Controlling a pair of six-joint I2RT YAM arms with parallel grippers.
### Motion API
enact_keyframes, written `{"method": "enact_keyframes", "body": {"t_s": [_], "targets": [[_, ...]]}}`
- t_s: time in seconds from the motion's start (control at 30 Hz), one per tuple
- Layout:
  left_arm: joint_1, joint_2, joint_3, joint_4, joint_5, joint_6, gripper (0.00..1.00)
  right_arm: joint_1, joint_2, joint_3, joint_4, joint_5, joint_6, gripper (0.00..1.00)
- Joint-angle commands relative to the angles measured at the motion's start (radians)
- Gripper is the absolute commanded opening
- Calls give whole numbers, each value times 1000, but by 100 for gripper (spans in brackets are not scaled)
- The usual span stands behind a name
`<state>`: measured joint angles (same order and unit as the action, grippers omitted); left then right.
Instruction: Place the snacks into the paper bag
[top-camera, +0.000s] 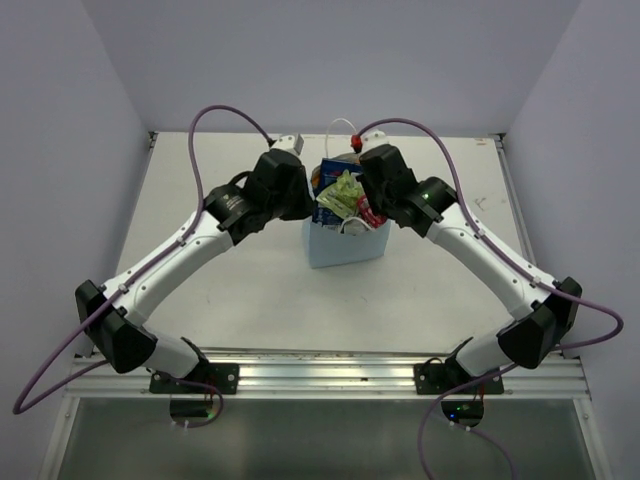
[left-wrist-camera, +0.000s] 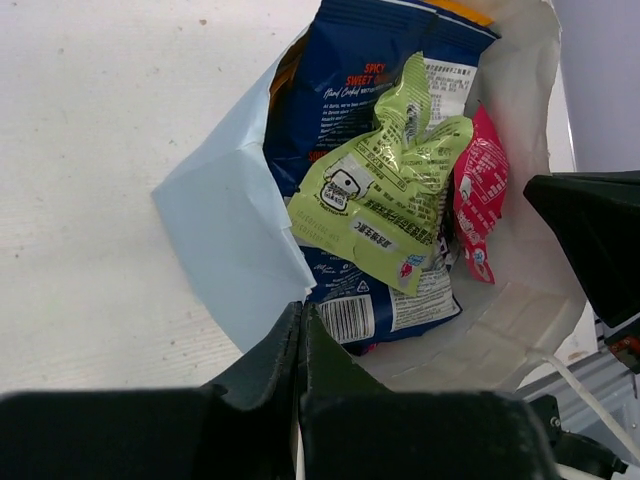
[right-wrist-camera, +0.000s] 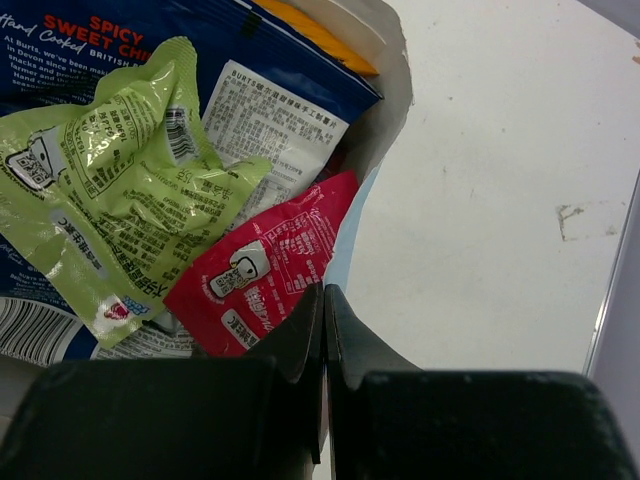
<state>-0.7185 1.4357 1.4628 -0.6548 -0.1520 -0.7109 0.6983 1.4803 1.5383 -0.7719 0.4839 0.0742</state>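
The pale blue-white paper bag (top-camera: 346, 250) stands upright mid-table. Inside it lie a dark blue chip packet (left-wrist-camera: 345, 95), a green sachet (left-wrist-camera: 385, 195) on top, a pink-red sachet (left-wrist-camera: 482, 190) beside it and an orange packet edge (right-wrist-camera: 315, 35). My left gripper (left-wrist-camera: 302, 308) is shut on the bag's left rim (left-wrist-camera: 225, 230). My right gripper (right-wrist-camera: 323, 290) is shut on the bag's right rim (right-wrist-camera: 392, 90), next to the pink-red sachet (right-wrist-camera: 270, 265) and the green sachet (right-wrist-camera: 110, 190). Other snacks are hidden.
A white loop handle (top-camera: 341, 125) sticks up behind the bag. The right gripper's black body (left-wrist-camera: 600, 240) shows across the bag's mouth in the left wrist view. An aluminium rail (top-camera: 320, 368) runs along the near edge. Purple cables arch over both arms.
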Motion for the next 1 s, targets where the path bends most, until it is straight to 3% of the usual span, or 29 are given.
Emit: {"method": "enact_keyframes", "body": {"t_s": [0.0,0.2,0.63,0.67,0.7,0.8,0.83,0.87,0.9,0.97], "targets": [[-61,15,138,-58,-105,21,0,13,-60,75,-24,-31,33,0],[-119,23,266,-219,-224,5,0,85,-75,161,-115,-1,65,0],[-125,-73,110,-250,-264,-56,0,184,-117,65,-184,21,159,0],[-127,-75,111,-250,-268,-56,0,184,-120,57,-184,27,164,1],[-130,-78,114,-250,-273,-53,0,184,-130,54,-181,31,165,8],[-134,-89,133,-247,-305,-47,27,184,-150,77,-178,59,161,41],[-139,-95,137,-238,-317,-44,42,184,-159,82,-176,74,162,46],[-151,-104,140,-226,-355,-38,51,184,-172,82,-168,96,167,50],[-157,-128,136,-197,-379,-30,73,184,-185,68,-155,155,179,58],[-165,-187,101,-146,-438,-13,79,184,-241,39,-135,198,183,63]]}}
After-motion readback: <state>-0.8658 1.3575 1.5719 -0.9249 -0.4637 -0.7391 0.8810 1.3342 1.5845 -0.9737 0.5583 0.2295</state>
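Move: The paper bag, full of snacks, stands between the hands, each already pinching a side rim. Its middle is about 8 cm to the left hand's right, 7 cm to the right hand's left, 3 cm ahead of both and some 11 cm below. Inside, the green pack lies about 6 cm right and 3 cm ahead of the left hand; the red pack is roughly 3 cm left and 2 cm ahead of the right hand, both a little below the rim. The bag is dragged back towards the bases and a little left by its pinched rims, the right hand pulling about 7 cm and the left some 4 cm back and 3 or 4 cm left, its wrist rolling left side up. Then both grippers open, let go of the paper and rise 2 to 3 cm over it. ##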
